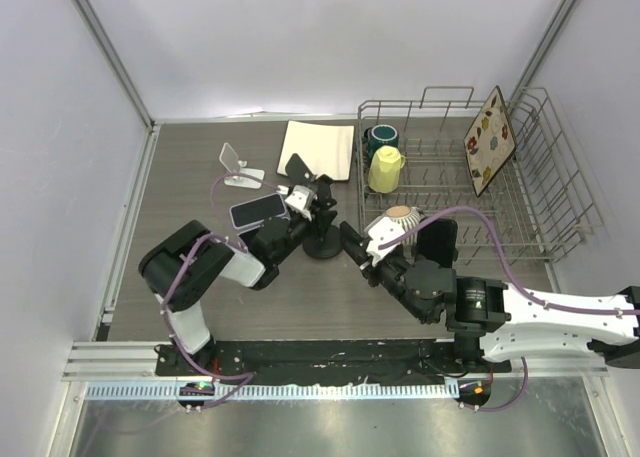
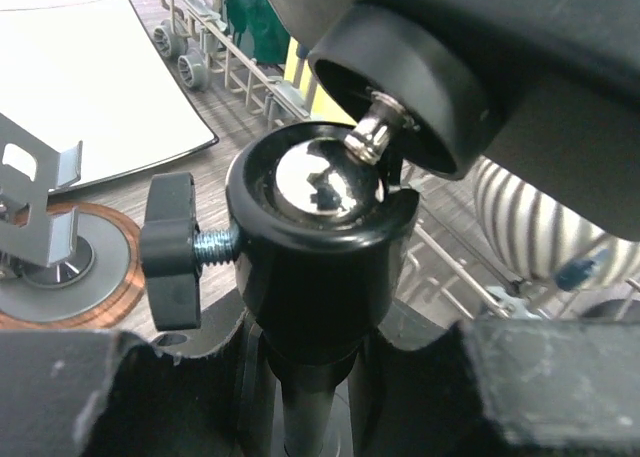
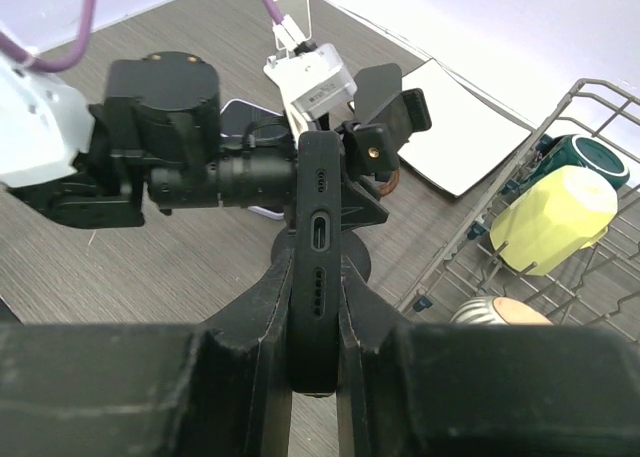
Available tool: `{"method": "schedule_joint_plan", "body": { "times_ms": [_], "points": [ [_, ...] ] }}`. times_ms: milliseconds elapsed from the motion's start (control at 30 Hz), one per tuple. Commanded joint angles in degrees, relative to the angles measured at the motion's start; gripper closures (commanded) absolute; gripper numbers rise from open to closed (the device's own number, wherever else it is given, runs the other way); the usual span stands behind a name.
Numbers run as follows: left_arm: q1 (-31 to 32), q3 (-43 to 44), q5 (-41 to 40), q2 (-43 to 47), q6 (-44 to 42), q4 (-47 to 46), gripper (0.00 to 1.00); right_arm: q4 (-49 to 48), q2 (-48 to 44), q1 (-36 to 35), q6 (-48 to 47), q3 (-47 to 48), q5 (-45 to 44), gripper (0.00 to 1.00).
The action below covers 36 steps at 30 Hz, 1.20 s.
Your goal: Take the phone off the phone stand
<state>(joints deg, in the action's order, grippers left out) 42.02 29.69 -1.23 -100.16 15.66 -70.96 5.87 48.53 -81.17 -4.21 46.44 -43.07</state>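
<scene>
The black phone (image 3: pixel 320 267) stands on edge, its charging port facing my right wrist camera. My right gripper (image 3: pixel 318 322) is shut on its lower end, a finger (image 3: pixel 262 327) pressed to each flat side. Its far end is clear of the cradle of the black phone stand (image 3: pixel 372 147). In the top view the right gripper (image 1: pixel 357 243) sits just right of the stand's round base (image 1: pixel 322 246). My left gripper (image 1: pixel 306 217) comes in from the left. It is shut on the stand's pole (image 2: pixel 310 397), just under the ball socket (image 2: pixel 318 227); the side knob (image 2: pixel 170 249) juts left.
A wire dish rack (image 1: pixel 545 212) at the right holds a yellow mug (image 1: pixel 385 169), a green cup (image 1: pixel 383 137), a patterned plate (image 1: pixel 490 140) and a striped bowl (image 1: pixel 396 218). A white pad (image 1: pixel 318 149), a small silver stand (image 1: pixel 236 164) and a dark-screened device (image 1: pixel 258 210) are on the left.
</scene>
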Motion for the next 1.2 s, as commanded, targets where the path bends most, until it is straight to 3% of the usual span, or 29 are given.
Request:
{"method": "schedule_joint_plan", "body": {
  "times_ms": [0, 200, 233, 533, 867, 967, 1067, 1167],
  "points": [
    [-2.20, 5.81, 3.96, -3.63, -1.60, -11.48, 1.00, -2.45, -2.74, 0.04, 0.16, 2.78, 0.09, 0.99],
    [-3.17, 10.29, 6.68, -10.14, -3.09, -12.97, 0.89, -0.95, -3.36, 0.04, 0.43, 2.96, -0.52, 0.99],
    [-3.17, 10.38, 6.51, -10.58, -3.44, -13.24, 0.81, -0.69, -3.27, 0.04, 0.52, 3.05, -0.44, 0.99],
    [-3.08, 4.07, 6.42, -7.34, -4.06, -13.59, 0.36, -0.68, -4.06, 0.04, -0.27, 2.61, -1.05, 0.99],
    [-2.56, -6.57, 3.18, 3.20, -0.55, -12.63, 0.05, -0.16, -3.80, 0.04, 1.13, 3.49, -1.66, 0.99],
    [-1.51, -10.26, 1.77, 11.63, 0.51, -7.55, 0.02, 0.63, -2.39, 0.04, 2.27, 4.54, -2.54, 0.99],
    [0.69, -10.80, -1.22, 23.84, 0.60, 7.45, 0.00, 0.81, 0.06, 0.04, 3.41, 5.59, -4.29, 0.99],
    [4.11, -9.04, -4.38, 36.32, -0.80, 30.53, 0.00, 0.99, 3.31, 0.04, 5.77, 7.35, -6.93, 0.99]
  ]
}}
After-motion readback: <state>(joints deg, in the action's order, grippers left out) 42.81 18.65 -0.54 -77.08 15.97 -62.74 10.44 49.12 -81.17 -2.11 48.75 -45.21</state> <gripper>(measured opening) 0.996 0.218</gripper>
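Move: The left hand still grips the phone stand by its neck; its set-down spot lies about 4 cm ahead, 2 cm right and 11 cm below. From that hand the wood-based stand is some 12 cm ahead and 4 cm left, the striped bowl about 3 cm ahead and 19 cm right, both roughly 6 cm lower. From the right hand, holding the phone, the spot is about 17 cm ahead, 8 cm left, 27 cm below. Left hand takes the held stand 4 cm forward, then opens while backing off 9 cm, leftward and up. ##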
